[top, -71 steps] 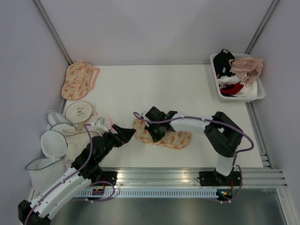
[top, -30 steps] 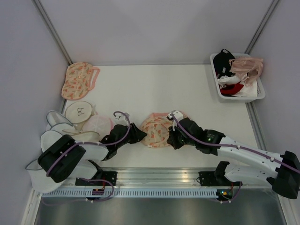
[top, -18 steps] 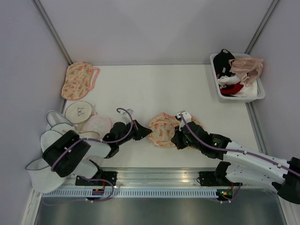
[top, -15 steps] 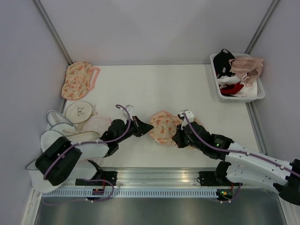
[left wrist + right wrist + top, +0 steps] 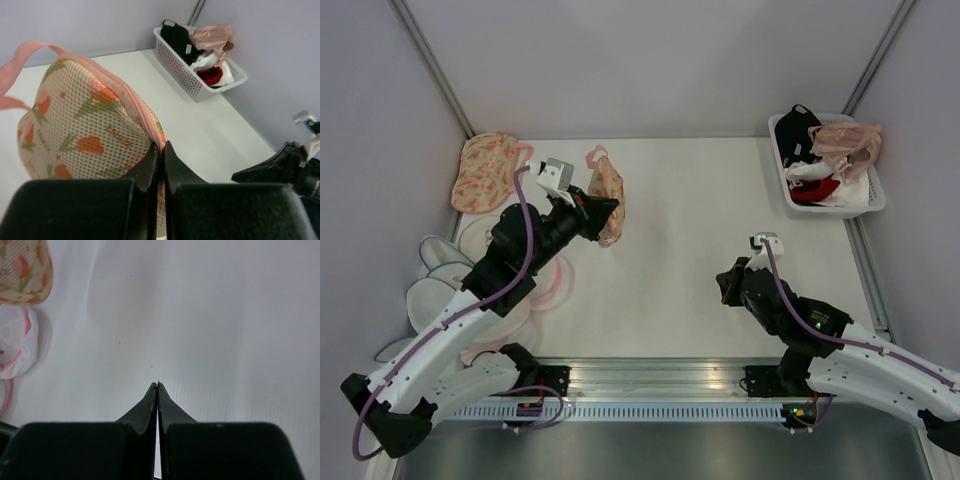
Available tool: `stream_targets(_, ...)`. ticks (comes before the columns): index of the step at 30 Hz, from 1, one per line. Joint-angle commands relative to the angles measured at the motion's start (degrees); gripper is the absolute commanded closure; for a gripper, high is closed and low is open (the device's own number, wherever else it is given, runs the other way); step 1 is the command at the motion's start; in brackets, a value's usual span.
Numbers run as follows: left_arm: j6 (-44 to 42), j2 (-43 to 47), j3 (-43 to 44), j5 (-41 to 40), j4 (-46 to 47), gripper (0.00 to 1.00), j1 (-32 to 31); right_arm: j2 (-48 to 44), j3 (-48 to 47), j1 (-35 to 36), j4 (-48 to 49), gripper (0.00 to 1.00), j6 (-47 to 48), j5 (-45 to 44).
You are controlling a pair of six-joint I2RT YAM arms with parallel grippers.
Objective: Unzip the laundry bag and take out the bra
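The laundry bag (image 5: 609,190), a peach floral pouch with pink zip trim and a pink loop, hangs in the air at the back left. My left gripper (image 5: 607,220) is shut on its zipped edge. In the left wrist view the fingertips (image 5: 155,152) pinch the pink trim at the lower right of the laundry bag (image 5: 85,125), and the zip looks closed. My right gripper (image 5: 726,284) is shut and empty, low over bare table at the right, with its tips together (image 5: 158,384). The bra is in view.
A second floral pouch (image 5: 488,172) lies in the far left corner. White round mesh bags (image 5: 435,300) are piled along the left edge under my left arm. A white basket (image 5: 865,195) with garments, a pale pink bra among them, stands at the back right.
My left gripper shut on the laundry bag's edge and lifted it from the table's middle up toward the back left. My right arm drew back from the bag to the right.
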State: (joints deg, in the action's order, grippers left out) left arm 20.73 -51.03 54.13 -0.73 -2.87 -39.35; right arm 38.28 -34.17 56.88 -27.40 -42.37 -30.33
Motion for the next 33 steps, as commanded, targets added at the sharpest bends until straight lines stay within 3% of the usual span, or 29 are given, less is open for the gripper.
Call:
stream_targets(1,-9.4,-6.9,5.1,0.5,-15.4,0.98,-0.4,-1.4,-0.2,0.2,-2.7,1.00,-3.9,-6.1)
stream_targets(10,-8.6,-31.8,4.5,-5.8,-15.8,0.98,-13.3,-0.1,-1.6,0.2,-5.0,1.00,-3.9,-5.5)
stream_targets(17,-5.3,-35.0,3.6,-5.3,-8.2,0.97,-16.0,-1.7,-1.9,0.2,-6.9,0.99,-3.9,-6.1)
stream_targets(18,-4.5,-34.2,2.7,-4.6,-7.2,0.82,-16.2,-1.7,-1.8,0.2,-6.8,0.99,-3.6,-6.1)
stream_targets(19,-3.8,-33.4,2.0,-3.6,-5.5,0.61,-16.3,-1.5,-1.8,0.2,-6.8,1.00,-3.4,-5.9)
stream_targets(20,-3.1,-31.0,1.2,-3.1,-3.9,0.32,-16.2,-1.3,-1.8,0.2,-6.9,1.00,-3.4,-5.9)
stream_targets(23,0.1,-25.7,-2.4,-4.1,0.9,0.04,-16.3,-0.8,-1.9,0.2,-6.9,0.99,-3.1,-5.7)
stream_targets(28,10.4,-15.8,-9.6,-12.9,2.5,0.00,-16.2,-0.7,-2.2,0.2,-6.9,1.00,-2.5,-5.3)
stream_targets(33,32.4,-5.7,-23.6,-15.3,7.2,0.00,-16.1,-0.4,-1.4,0.2,-5.9,1.00,-2.5,-4.4)
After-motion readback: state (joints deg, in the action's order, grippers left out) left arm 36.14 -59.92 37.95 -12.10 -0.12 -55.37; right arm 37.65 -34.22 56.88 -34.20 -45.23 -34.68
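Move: The laundry bag is already pinched in my left hand and held up high. The clear spot where it goes is about 34 cm below that hand, some 5 cm ahead and 3 cm to the right. The pink-trimmed mesh bag lies about 20 cm left and 1 cm ahead, equally low; the other floral bag is 37 cm left and 30 cm ahead. From my right hand the spot is about 12 cm ahead, 26 cm left and 15 cm below. I swing my left hand fast down about 26 cm and some 9 cm to the right, with the laundry bag pinched, rolling its left side up about 40 degrees and tipping the fingers down, to lay the bag out on the table. Low over the table I open the fingers wide, let go, then rise about 9 cm, edging back left and undoing most of the roll. My shut right hand drifts slightly right. ##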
